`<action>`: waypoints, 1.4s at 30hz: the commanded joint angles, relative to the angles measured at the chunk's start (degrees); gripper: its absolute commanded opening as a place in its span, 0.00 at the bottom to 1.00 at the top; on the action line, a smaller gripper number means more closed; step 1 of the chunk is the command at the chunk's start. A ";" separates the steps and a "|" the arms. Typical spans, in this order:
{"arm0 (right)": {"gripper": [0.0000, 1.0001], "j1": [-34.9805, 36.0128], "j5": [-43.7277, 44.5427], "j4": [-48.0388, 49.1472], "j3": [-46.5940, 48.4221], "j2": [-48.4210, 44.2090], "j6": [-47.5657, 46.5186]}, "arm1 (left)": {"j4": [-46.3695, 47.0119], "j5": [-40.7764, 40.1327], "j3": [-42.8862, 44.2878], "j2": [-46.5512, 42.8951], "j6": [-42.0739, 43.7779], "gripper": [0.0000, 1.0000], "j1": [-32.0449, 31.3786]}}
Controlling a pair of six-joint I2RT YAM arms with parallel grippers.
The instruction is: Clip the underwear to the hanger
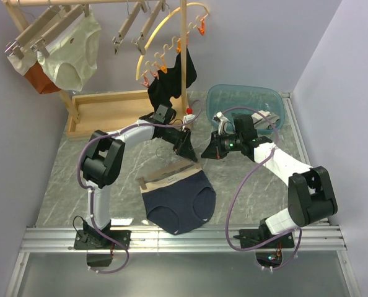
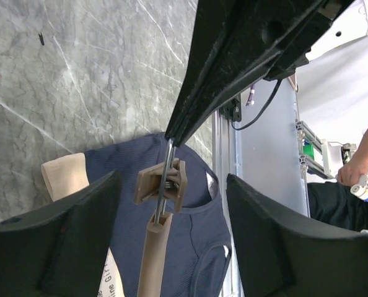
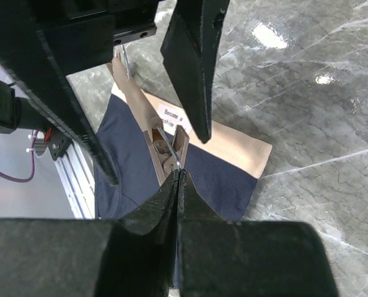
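Note:
The navy underwear (image 1: 181, 204) lies flat on the marble table, its tan waistband (image 3: 233, 145) on the far side. The wooden hanger's right end is held up above that waistband. My right gripper (image 3: 179, 172) is shut on the thin metal wire at the hanger's right end, just past its clip (image 3: 171, 151). My left gripper (image 2: 171, 180) hovers open over that same end. The clip (image 2: 160, 185) and the bar (image 2: 152, 260) sit between its fingers (image 2: 66, 241) without touching either one. Navy fabric (image 2: 196, 247) shows below the clip. In the top view both grippers (image 1: 187, 148) (image 1: 204, 151) meet above the waistband's right corner.
A blue plastic tub (image 1: 246, 102) stands behind my right arm and a wooden tray (image 1: 109, 111) behind my left. At the back, a rack carries cream briefs (image 1: 72, 52), spare wooden hangers (image 1: 134, 28) and a black garment (image 1: 171, 77) on orange pegs. The table's metal rail (image 2: 224, 154) runs close by.

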 commanded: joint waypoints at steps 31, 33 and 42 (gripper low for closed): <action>0.39 -2.77 10.37 0.00 0.30 2.57 4.94 | -15.52 3.22 6.34 2.19 16.94 0.00 -0.12; 0.43 -1.54 11.33 -0.53 1.27 4.78 5.81 | -15.96 3.22 6.52 2.19 17.21 0.00 -0.21; 0.47 3.56 10.55 4.13 2.95 14.10 9.16 | -16.58 3.31 6.52 1.66 17.56 0.00 -0.12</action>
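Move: The hanger's right-end clip sits between the open left fingers, within about 1 cm of the hand point. The right hand still grips the metal rod end there, with the clip about 2 cm to its left and 1 cm back. The waistband's right corner lies some 12 cm below the right hand and 2 cm left. The far clip is about 21 cm left of the left hand, 6 cm back and 10 cm lower. Left fingers pinch the clip; right releases the rod, swings forward-right, then sinks about 9 cm towards the waistband corner. ##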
